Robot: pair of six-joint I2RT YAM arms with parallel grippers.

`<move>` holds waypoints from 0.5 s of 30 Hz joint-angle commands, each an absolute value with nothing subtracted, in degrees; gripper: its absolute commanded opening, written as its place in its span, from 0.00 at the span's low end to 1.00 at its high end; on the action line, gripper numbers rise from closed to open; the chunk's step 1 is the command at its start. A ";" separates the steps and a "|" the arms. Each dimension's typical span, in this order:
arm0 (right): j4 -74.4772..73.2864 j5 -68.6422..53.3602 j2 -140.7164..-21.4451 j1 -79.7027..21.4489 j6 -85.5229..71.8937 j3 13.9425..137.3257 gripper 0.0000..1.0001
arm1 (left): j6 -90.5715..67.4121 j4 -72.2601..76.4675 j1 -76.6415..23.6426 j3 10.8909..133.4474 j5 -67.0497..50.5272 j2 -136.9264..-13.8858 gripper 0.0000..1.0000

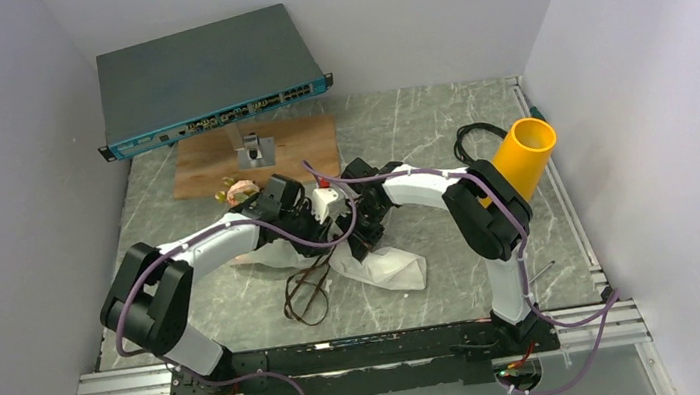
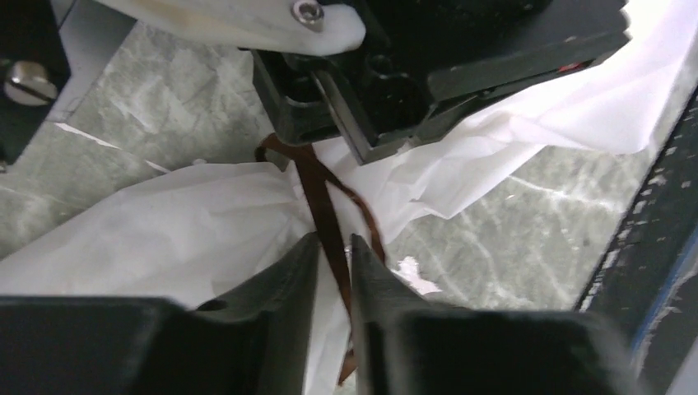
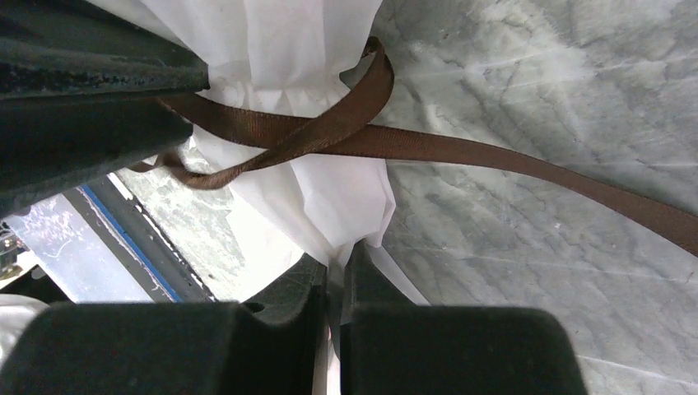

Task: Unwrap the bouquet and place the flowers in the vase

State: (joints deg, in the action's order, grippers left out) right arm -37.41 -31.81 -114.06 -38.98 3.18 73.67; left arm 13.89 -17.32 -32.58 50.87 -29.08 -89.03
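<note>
The bouquet lies mid-table. Its white paper (image 1: 387, 268) trails toward me, with a loose brown ribbon (image 1: 305, 294) beside it. A pink and peach flower (image 1: 242, 191) peeks out beyond my left wrist. My left gripper (image 2: 334, 240) stands narrowly open, and the ribbon (image 2: 317, 177) runs through the gap over the paper (image 2: 189, 222). My right gripper (image 3: 336, 259) is shut on a fold of the paper (image 3: 329, 197), just below the crossed ribbon (image 3: 461, 148). Both grippers meet over the bundle (image 1: 345, 228). The yellow-orange vase (image 1: 526, 158) stands at the right, behind my right elbow.
A grey network switch (image 1: 206, 79) leans on the back wall above a wooden board (image 1: 300, 148) that carries a small metal stand (image 1: 254, 149). A black cable (image 1: 470, 137) loops near the vase. White walls close in on both sides.
</note>
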 commanded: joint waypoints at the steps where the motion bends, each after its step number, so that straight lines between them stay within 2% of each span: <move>1: -36.43 -21.97 -118.89 -38.76 3.80 71.48 0.00 | 14.45 -16.55 -32.69 50.45 -23.82 -89.11 0.16; 3: -36.30 -21.95 -119.00 -38.75 3.78 71.33 0.00 | 14.94 -17.27 -32.70 50.18 -23.44 -87.06 0.02; 4: -36.26 -21.89 -119.08 -38.74 3.78 71.29 0.00 | 15.06 -17.63 -32.65 50.00 -23.34 -85.69 0.00; 15: -36.34 -21.88 -119.49 -38.76 3.26 72.00 0.00 | 22.80 -31.19 -28.48 53.50 -40.14 -62.79 0.00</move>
State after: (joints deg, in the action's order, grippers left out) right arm -37.56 -31.92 -114.24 -38.92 2.92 73.87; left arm 17.52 -24.67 -28.93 49.87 -30.83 -69.28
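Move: The brown ribbon strand lies right between the left hand's part-open fingertips, maybe 1 cm below the hand point; the knot where it crosses the white paper is about 4 cm to the right and 4 cm lower. The paper's gathered waist, still pinched by the right hand, is about 9 cm right, 3 cm back and 5 cm down. Ribbon loops trail some 10 cm back and 3 cm left, 6 cm down. From the right hand, the strand is roughly 9 cm left, 3 cm ahead and 4 cm up. The ribbon strand is pinched as the left fingers shut fully with barely any travel, then carried up about 9 cm at a quickening pace and some 3 cm to the left, away from the knot, the left hand tipping upward by 10 to 15 degrees. The right hand stays put low down, keeping the paper pinched against the pull. ##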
